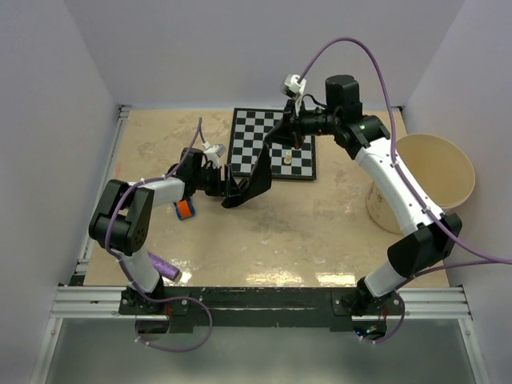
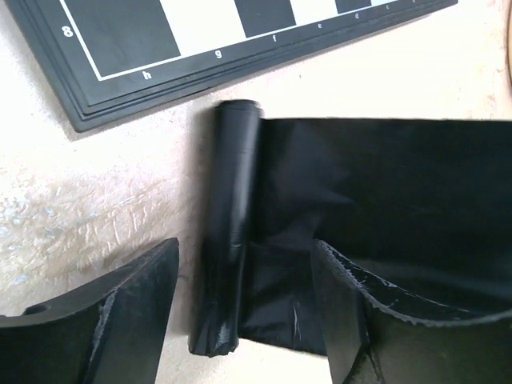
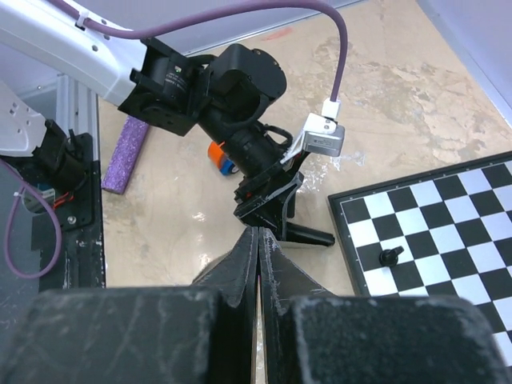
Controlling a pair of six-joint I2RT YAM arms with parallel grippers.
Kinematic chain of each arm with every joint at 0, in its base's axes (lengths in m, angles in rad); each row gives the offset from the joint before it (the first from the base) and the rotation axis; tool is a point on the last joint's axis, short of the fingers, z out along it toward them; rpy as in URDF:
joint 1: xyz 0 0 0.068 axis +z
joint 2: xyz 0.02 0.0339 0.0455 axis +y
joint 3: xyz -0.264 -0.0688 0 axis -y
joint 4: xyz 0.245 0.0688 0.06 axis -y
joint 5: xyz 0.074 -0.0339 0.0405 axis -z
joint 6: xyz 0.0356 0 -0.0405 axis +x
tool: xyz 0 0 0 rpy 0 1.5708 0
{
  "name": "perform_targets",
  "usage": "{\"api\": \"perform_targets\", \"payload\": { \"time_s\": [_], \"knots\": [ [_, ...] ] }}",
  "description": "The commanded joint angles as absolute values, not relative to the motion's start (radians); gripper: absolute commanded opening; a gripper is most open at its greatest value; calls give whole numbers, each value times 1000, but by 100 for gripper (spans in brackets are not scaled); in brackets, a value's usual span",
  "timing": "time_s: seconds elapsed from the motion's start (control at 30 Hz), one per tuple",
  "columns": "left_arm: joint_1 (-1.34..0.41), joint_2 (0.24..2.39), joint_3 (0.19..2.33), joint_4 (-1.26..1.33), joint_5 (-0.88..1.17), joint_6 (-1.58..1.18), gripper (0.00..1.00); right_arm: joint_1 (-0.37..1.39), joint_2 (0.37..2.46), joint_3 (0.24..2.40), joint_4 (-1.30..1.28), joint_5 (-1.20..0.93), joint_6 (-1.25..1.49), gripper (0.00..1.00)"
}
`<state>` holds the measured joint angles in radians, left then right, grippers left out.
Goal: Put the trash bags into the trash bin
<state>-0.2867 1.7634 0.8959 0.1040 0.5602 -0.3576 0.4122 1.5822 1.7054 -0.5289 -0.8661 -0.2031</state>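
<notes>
The trash bags are a short black roll [image 2: 228, 240] lying on the table, with a glossy black sheet [image 2: 384, 192] unrolled from it to the right. My left gripper [image 2: 244, 248] is open and low over the table. Its jaws straddle the roll, and the right finger [image 2: 352, 312] is over the sheet. In the top view the sheet [image 1: 258, 172] rises as a taut strip from the left gripper [image 1: 230, 192] up to my right gripper [image 1: 282, 132]. The right gripper [image 3: 258, 236] is shut on the sheet's far end, above the chessboard. The cream trash bin [image 1: 444, 156] stands at the right, behind the right arm.
A chessboard [image 1: 256, 128] lies at the back middle with a piece [image 1: 286, 157] on it, and its corner [image 2: 120, 88] is just beyond the roll. An orange and blue object [image 1: 185, 210] sits beside the left wrist. A purple roll [image 1: 166, 267] lies near the left arm's base.
</notes>
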Motion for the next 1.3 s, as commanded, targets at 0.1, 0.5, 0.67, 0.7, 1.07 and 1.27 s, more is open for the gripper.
{"api": "perform_targets", "payload": {
  "time_s": [0.1,0.5,0.67,0.7,1.07,1.27],
  "knots": [
    [-279,1761,922,94,511,-350,69,402,1528,1815,-571,-880,-204,0],
    [-282,1763,897,87,491,-324,64,391,1519,1902,-581,-870,-161,0],
    [-290,1770,899,72,471,-307,62,348,1482,1847,-566,-877,-144,0],
    [-293,1772,896,71,471,-304,62,342,1476,1844,-563,-879,-138,0],
    [-344,1789,896,20,413,-235,53,261,1393,1694,-601,-750,-208,0],
    [-403,1783,893,5,371,-195,37,154,1336,1526,-640,-677,-282,0]
  ]
}}
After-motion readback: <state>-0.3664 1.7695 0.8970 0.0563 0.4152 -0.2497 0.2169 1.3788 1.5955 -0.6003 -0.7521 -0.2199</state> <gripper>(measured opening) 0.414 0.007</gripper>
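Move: The trash-bag roll lies between the left hand's open fingers, its middle about 2 cm ahead, 1 cm right and 2 cm below. From that hand the toy car is some 13 cm left and 5 cm back, the chessboard 13 cm ahead and 12 cm right. From the right hand, already holding the bag's end, the roll is level, 9 cm left and 33 cm below; the bin stands about 39 cm right, 4 cm back, 20 cm lower. Right rises, then pulls the bag some 10 cm right and down; left fingers sink, closing around the roll. ##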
